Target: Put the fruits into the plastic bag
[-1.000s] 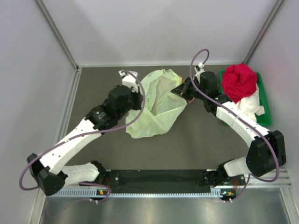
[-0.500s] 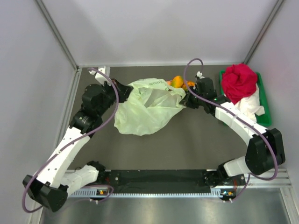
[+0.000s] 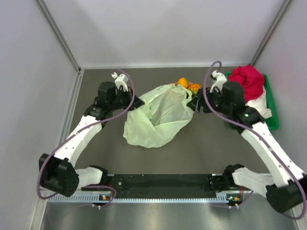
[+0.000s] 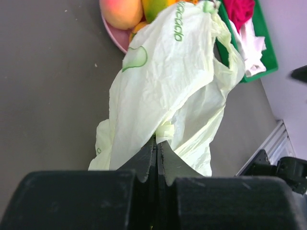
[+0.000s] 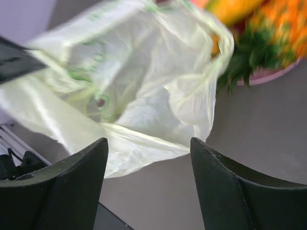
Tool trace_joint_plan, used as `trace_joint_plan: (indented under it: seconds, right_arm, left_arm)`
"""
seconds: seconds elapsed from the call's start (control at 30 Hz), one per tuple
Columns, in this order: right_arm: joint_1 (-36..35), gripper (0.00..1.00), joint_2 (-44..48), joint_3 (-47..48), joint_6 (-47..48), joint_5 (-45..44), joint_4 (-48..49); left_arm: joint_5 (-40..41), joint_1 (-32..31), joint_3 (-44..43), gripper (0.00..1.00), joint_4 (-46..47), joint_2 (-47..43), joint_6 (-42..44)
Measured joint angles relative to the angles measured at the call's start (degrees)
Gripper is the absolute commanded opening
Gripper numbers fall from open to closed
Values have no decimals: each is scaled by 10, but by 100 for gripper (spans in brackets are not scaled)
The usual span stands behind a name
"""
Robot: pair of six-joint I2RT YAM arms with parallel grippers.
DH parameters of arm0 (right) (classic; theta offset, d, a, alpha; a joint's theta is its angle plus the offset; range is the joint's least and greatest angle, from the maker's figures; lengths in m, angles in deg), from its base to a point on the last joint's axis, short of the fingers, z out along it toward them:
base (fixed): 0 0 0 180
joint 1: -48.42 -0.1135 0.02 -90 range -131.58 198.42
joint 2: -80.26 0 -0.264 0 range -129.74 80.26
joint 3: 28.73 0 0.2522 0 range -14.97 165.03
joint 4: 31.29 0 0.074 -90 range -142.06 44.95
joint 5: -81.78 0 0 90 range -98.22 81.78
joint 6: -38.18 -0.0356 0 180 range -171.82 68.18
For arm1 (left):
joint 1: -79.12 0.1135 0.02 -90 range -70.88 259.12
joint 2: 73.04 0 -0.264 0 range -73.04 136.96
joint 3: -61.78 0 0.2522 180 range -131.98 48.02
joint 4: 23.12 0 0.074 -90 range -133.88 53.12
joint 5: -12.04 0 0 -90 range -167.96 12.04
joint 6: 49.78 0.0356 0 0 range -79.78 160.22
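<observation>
The pale-green plastic bag (image 3: 160, 117) lies crumpled in the middle of the table, its mouth open between the two grippers. My left gripper (image 3: 136, 102) is shut on the bag's left edge; in the left wrist view the jaws (image 4: 157, 142) pinch a fold of the plastic bag (image 4: 168, 81). My right gripper (image 3: 194, 105) stands open just right of the bag, and in its wrist view the right gripper (image 5: 148, 140) holds nothing, with the plastic bag (image 5: 129, 91) ahead. The fruits (image 3: 183, 83) sit behind the bag: a mango (image 4: 122, 12) and a small pineapple (image 5: 271, 26).
The fruits rest on a round pink plate (image 5: 276, 74), also seen as the pink plate (image 4: 116, 39). A green tray (image 3: 271, 103) at the far right holds a red cloth bundle (image 3: 247, 79) and white cloth. Grey walls close in the table.
The right gripper has opened and let go of the bag's right edge. The left gripper has closed tight on the left edge, and the bag has shifted and sagged lower.
</observation>
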Motion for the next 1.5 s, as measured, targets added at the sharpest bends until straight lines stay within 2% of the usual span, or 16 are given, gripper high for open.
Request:
trace_joint_plan:
  seconds: [0.13, 0.23, 0.37, 0.57, 0.77, 1.13, 1.23, 1.33, 1.37, 1.4, 1.43, 1.5]
  right_arm:
    - [-3, 69, 77, 38, 46, 30, 3]
    - [-21, 66, 77, 62, 70, 70, 28]
    - [-67, 61, -7, 80, 94, 130, 68]
    - [-110, 56, -165, 82, 117, 164, 85]
    - [-150, 65, -216, 99, 140, 170, 91]
    - [-160, 59, -287, 168, 176, 185, 106]
    - [-161, 52, -301, 168, 179, 189, 104]
    - [-162, 12, -303, 168, 183, 199, 104]
    - [-162, 0, -303, 168, 181, 207, 105]
    - [-162, 0, -303, 168, 178, 215, 104]
    - [-162, 0, -303, 168, 170, 224, 104]
    - [-162, 0, -302, 168, 155, 234, 104]
  left_arm:
    - [-35, 0, -35, 0, -13, 29, 17]
    - [-62, 0, -58, 0, -18, 48, 22]
    - [-89, 0, -70, 0, -33, 57, 24]
    - [-111, 0, -80, 0, -50, 62, 19]
    - [-129, 0, -86, 0, -48, 69, 5]
    - [-140, 0, -86, 0, -47, 71, -4]
    - [-140, 0, -86, 0, -47, 73, -3]
    - [-139, 0, -87, 0, -47, 77, -1]
    - [-138, 0, -87, 2, -48, 78, 2]
    - [-137, 0, -88, 6, -48, 79, 6]
    - [-136, 0, -90, 29, -50, 81, 10]
    - [-128, 0, -101, 55, -62, 86, 26]
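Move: The bag's rim, where the right fingers will shut, lies about 21 cm to the right hand's left, level fore-and-aft and 3 cm below it. The left gripper holding that rim is some 23 cm left and 1 cm ahead. The bag's free handle hangs roughly 4 cm ahead, 1 cm left and 7 cm below, and the fruit bowl 14 cm ahead, 2 cm left, 19 cm below. From the left hand, the rim spot is about 2 cm back, 2 cm right and 2 cm below. The right fingers pinch the bag's rim just under the left fingertips. To get there the open right hand first arcs up about 10 cm, then swings some 18 cm left over the bag's mouth while sinking to slightly below its starting height, turning about 40 degrees counter-clockwise, and closes. The left hand eases 3 cm right, keeping its pinch, and starts to open only at the very end. ##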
